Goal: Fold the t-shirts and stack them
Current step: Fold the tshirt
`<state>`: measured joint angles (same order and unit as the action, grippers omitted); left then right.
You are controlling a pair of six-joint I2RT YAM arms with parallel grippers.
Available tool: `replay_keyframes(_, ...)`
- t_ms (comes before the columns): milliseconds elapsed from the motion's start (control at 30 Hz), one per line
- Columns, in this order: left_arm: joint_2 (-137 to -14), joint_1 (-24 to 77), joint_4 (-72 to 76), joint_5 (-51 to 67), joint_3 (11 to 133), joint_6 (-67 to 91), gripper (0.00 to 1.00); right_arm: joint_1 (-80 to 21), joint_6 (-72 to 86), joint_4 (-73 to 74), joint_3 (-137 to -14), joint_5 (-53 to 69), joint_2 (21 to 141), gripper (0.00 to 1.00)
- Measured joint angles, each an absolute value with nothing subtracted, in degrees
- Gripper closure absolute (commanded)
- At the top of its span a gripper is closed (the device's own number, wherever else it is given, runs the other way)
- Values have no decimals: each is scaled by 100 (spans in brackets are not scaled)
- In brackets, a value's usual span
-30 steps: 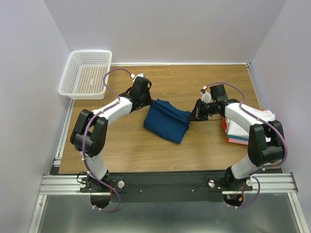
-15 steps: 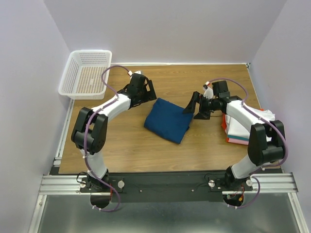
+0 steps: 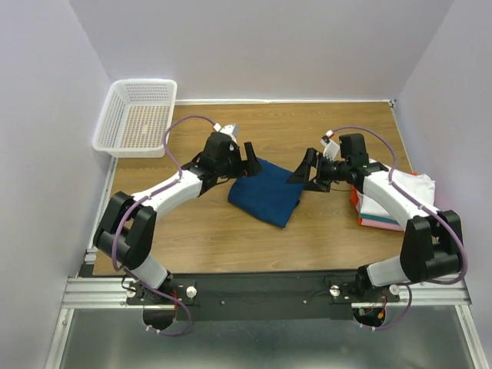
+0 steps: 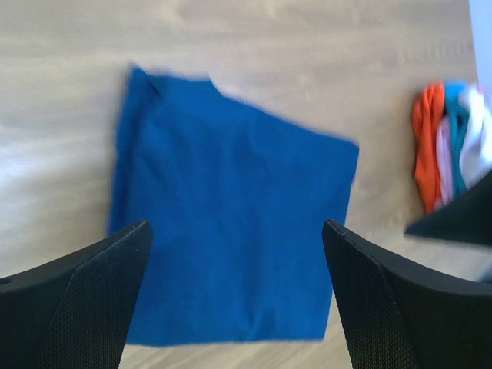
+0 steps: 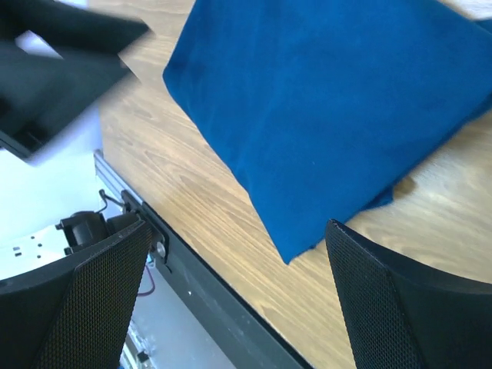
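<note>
The dark blue t-shirt [image 3: 265, 192] lies folded flat on the wooden table, print hidden. My left gripper [image 3: 248, 157] hovers open over its far left corner. In the left wrist view the blue t-shirt [image 4: 231, 231] fills the space below the left gripper [image 4: 237, 224], whose jaws stand wide apart and hold nothing. My right gripper [image 3: 304, 171] hangs open just off the shirt's far right corner. In the right wrist view the right gripper [image 5: 238, 224] is above the blue t-shirt's [image 5: 323, 115] near edge. Folded white, pink and orange-red t-shirts [image 3: 392, 201] are stacked at the right edge.
A white mesh basket [image 3: 138, 115] sits at the far left corner. The stack of tees [image 4: 446, 146] shows as coloured folds in the left wrist view. The black front rail [image 5: 192, 284] runs along the table's near edge. Walls close in on three sides.
Both grippers opened and let go of the blue t-shirt, which settled flat. The left gripper then swung right, over the shirt's corner; the right gripper drew back slightly.
</note>
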<state>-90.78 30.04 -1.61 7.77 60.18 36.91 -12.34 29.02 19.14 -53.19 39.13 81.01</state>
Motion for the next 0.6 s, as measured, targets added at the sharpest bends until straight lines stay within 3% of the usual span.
replay_keyframes(333, -9100, 3142, 519, 1295, 4692, 3708, 2, -1308, 2969, 1361, -5446, 4082, 9292, 0)
replay_keyframes(600, -9306, 3135, 945, 1293, 4449, 3760, 2, -1308, 2921, 1282, -5754, 4062, 9996, 0)
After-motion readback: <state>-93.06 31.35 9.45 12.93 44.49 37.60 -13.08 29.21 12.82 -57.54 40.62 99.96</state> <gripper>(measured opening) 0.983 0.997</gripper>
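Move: The folded blue t-shirt lies with its middle about 6 cm back and 5 cm to the right of the left gripper, some 11 cm below it. From the right gripper the t-shirt's middle is roughly 10 cm to the left, 5 cm back and 11 cm down. The stack of folded shirts stands about 30 cm to the right of the right gripper and 7 cm back. The white basket is some 35 cm to the left of the left gripper and 18 cm farther out. Lower both open, empty grippers towards the folded t-shirt together. Bring the left one down about 9 cm while drawing it back some 5 cm, over the shirt's left part, its fingers tipping slightly further down. Sink the right one about 7 cm, easing forward about 3 cm, to the shirt's far right edge; keep both sets of fingers wide open. ##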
